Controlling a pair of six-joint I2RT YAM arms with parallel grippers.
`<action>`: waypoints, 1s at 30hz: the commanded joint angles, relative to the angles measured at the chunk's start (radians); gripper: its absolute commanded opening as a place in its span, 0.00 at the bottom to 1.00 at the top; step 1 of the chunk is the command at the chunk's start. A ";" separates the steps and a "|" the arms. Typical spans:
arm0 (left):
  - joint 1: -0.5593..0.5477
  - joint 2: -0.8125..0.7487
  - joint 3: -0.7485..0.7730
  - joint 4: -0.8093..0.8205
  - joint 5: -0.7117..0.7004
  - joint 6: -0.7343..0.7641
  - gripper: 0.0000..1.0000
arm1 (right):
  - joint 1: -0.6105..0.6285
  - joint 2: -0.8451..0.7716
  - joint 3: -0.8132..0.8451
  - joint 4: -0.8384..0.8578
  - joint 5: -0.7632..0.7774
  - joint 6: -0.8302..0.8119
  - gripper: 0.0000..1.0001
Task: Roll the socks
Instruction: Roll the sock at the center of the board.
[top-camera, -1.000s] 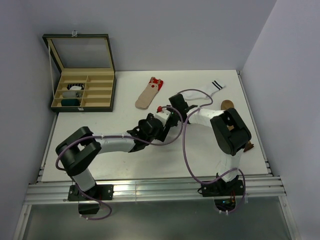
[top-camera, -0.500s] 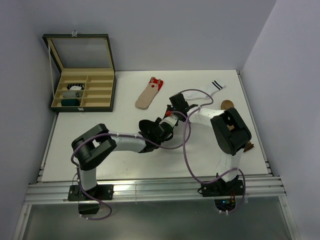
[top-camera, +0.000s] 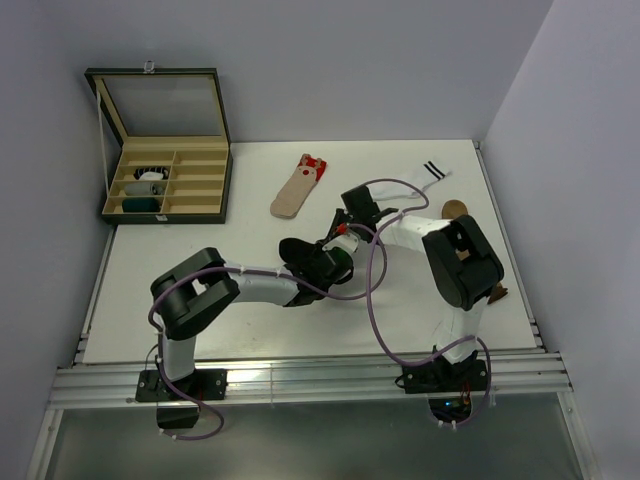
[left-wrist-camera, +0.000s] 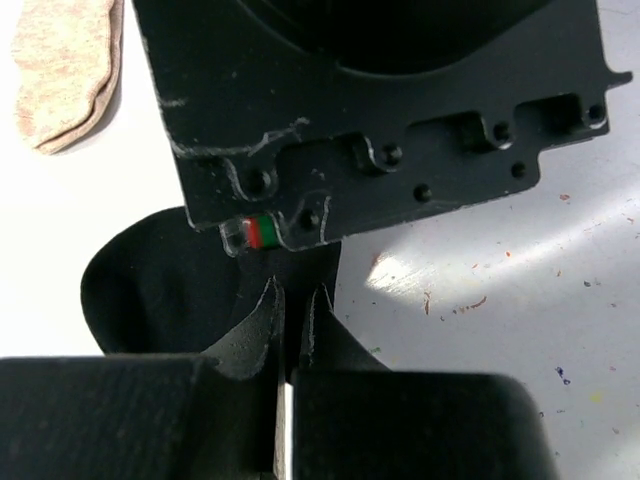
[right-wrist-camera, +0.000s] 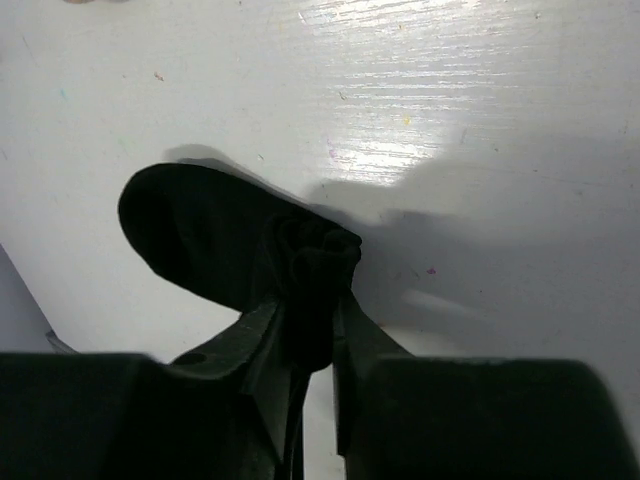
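A black sock lies crumpled on the white table, with a bunch of its fabric pinched between the fingers of my slightly open right gripper. My left gripper meets it head-on in the middle of the table. Its jaws are shut, with the tips pressed into the same black sock just under the right gripper's body. From above, the two grippers overlap and hide most of the sock. A beige sock with a red cuff lies flat farther back.
An open compartment box with rolled socks stands at the back left. A white sock with black stripes lies at the back right, a brown sock beside the right arm. The beige sock's toe shows in the left wrist view.
My left arm has reached farther right, up to the right gripper, and its jaws have closed from wide open to shut. The right gripper has barely moved.
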 joint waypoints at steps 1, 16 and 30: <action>0.005 -0.007 -0.003 -0.096 0.092 -0.015 0.01 | 0.001 -0.070 -0.021 0.061 -0.025 0.032 0.27; 0.139 -0.125 -0.038 -0.078 0.406 -0.152 0.01 | -0.114 -0.338 -0.159 0.145 0.123 0.061 0.68; 0.259 -0.186 -0.058 -0.130 0.606 -0.278 0.01 | -0.116 -0.274 -0.189 0.208 0.055 0.021 0.64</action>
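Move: The black sock's middle, its unrolled toe end included, lies about 5 cm to the left of my left hand, 1 cm ahead and 3 cm below. From my right hand it is some 6 cm left, 1 cm back and 3 cm down, and both hands have the sock's rolled end in their fingers. At table height, the beige sock is about 14 cm ahead and 9 cm left of my right hand, the white sock 14 cm ahead and 20 cm right. I open my right fingers and let go of the rolled end, lifting that hand about 8 cm while it draws some 6 cm right, clear of the sock, then sinking nearly 3 cm, still open. My left hand keeps its pinch almost in place, rolling its left side down and tipping its fingers farther down, some 30 degrees in all. ##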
